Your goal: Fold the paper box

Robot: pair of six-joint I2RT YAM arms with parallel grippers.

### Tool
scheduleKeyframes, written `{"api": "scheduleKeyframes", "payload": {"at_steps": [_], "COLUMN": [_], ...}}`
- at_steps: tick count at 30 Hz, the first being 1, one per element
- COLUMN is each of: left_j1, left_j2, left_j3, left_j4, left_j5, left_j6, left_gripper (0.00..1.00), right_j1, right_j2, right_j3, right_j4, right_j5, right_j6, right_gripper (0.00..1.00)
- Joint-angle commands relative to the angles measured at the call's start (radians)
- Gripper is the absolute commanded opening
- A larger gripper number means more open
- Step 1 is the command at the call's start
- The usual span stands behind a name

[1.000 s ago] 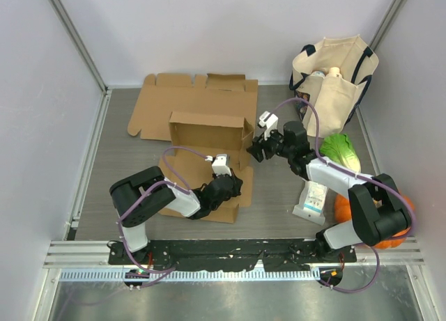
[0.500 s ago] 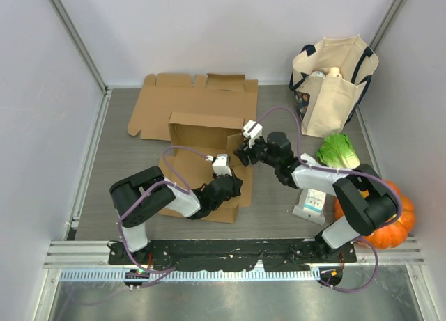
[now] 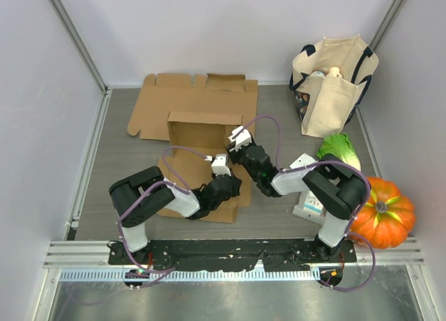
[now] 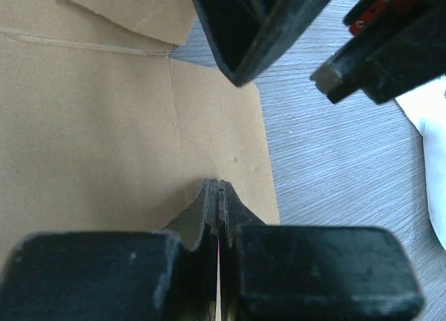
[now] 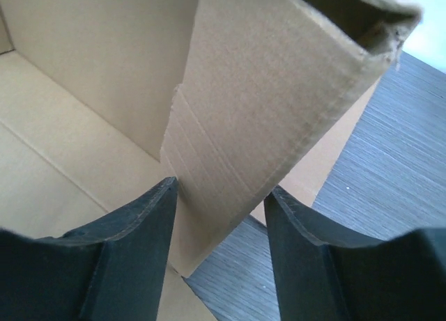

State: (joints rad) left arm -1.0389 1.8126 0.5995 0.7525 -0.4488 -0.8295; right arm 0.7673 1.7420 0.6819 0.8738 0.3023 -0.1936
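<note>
The brown paper box stands half-folded in mid-table, its back wall upright and its front flap lying flat. My left gripper is shut, with nothing seen between its fingertips, which rest on that flat flap. My right gripper is open at the box's right side. In the right wrist view its two fingers straddle the upright right side wall without closing on it, gripper. The box's inner floor shows to the left.
A flat sheet of cardboard lies behind the box. A canvas tote bag stands at back right, with a green cabbage, a white carton and an orange pumpkin along the right side.
My right arm has swung a little left at the box's right wall, uncovering the pumpkin. The left arm has stayed still, its gripper shut.
</note>
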Motion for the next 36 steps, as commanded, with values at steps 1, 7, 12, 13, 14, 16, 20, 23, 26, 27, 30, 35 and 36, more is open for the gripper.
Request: {"api": "scheduleKeyframes", "payload": {"at_steps": [1, 7, 12, 13, 14, 16, 20, 23, 26, 27, 30, 35, 36], "left_j1": [-0.001, -0.003, -0.001, -0.001, -0.001, -0.001, -0.004, -0.003, -0.001, 0.000, 0.008, 0.077, 0.089], "left_j2": [-0.019, -0.036, -0.136, -0.165, -0.195, -0.315, -0.595, -0.827, -1.033, -1.076, -1.161, -1.112, -1.099], "left_j3": [-0.035, -0.064, -0.118, -0.128, -0.151, -0.178, -0.222, -0.231, -0.251, -0.254, -0.216, -0.127, -0.126], "left_j4": [-0.009, 0.033, 0.059, 0.050, 0.045, 0.021, -0.183, -0.433, -0.616, -0.648, -0.912, -1.145, -1.156], "left_j5": [-0.034, -0.054, -0.074, -0.082, -0.093, -0.103, -0.160, -0.313, -0.430, -0.459, -0.576, -0.630, -0.628], "left_j6": [0.029, 0.024, 0.052, 0.064, 0.076, 0.104, 0.164, 0.141, 0.141, 0.138, 0.081, -0.026, -0.029], "left_gripper": [0.00, 0.00, 0.00, 0.00, 0.04, 0.12, 0.40, 0.49, 0.56, 0.58, 0.67, 0.82, 0.83], "right_j1": [0.020, 0.026, 0.027, 0.026, 0.026, 0.026, 0.023, 0.018, 0.015, 0.013, 0.010, 0.004, 0.003], "right_j2": [0.033, 0.059, 0.070, 0.070, 0.070, 0.067, 0.057, 0.057, 0.059, 0.060, 0.056, 0.042, 0.042], "right_j3": [0.053, 0.053, 0.039, 0.033, 0.025, 0.016, -0.005, -0.008, -0.007, -0.007, -0.010, -0.010, -0.012], "right_j4": [0.158, 0.198, 0.212, 0.221, 0.226, 0.226, 0.226, 0.220, 0.206, 0.202, 0.195, 0.165, 0.160], "right_j5": [0.182, 0.199, 0.181, 0.178, 0.170, 0.140, 0.081, 0.057, 0.040, 0.038, 0.031, 0.011, 0.009], "right_j6": [0.034, 0.028, -0.007, -0.015, -0.030, -0.041, -0.043, -0.026, -0.007, -0.003, 0.010, 0.016, 0.016], "right_gripper": [0.55, 0.29, 0.15, 0.13, 0.11, 0.08, 0.02, 0.01, 0.01, 0.01, 0.02, 0.05, 0.05]}}
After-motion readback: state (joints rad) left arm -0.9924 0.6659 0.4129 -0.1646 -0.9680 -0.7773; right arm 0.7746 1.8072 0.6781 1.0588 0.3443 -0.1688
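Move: The right hand's open fingers already straddle the side flap at the right end of the raised cardboard wall; the flap's middle is about 2 cm ahead, 1 cm left and 2 cm above it. The wall's middle is roughly 6 cm ahead and 10 cm left of that hand, and the bottom panel's middle about 10 cm back, 10 cm left and 8 cm below. From the shut left hand, low over the panel's right part, the wall's left end lies some 20 cm ahead, 24 cm left and 5 cm above. The right fingers close on the side flap and pinch it, easing only about 1 cm forward and 1 cm up, then keep their hold. The left hand, its tips on the bottom panel, lifts off and swings about 22 cm left towards the wall's left end, arcing up to 17 cm high and sinking to about 14; its fingers open wide as it turns some 30 degrees counter-clockwise. ##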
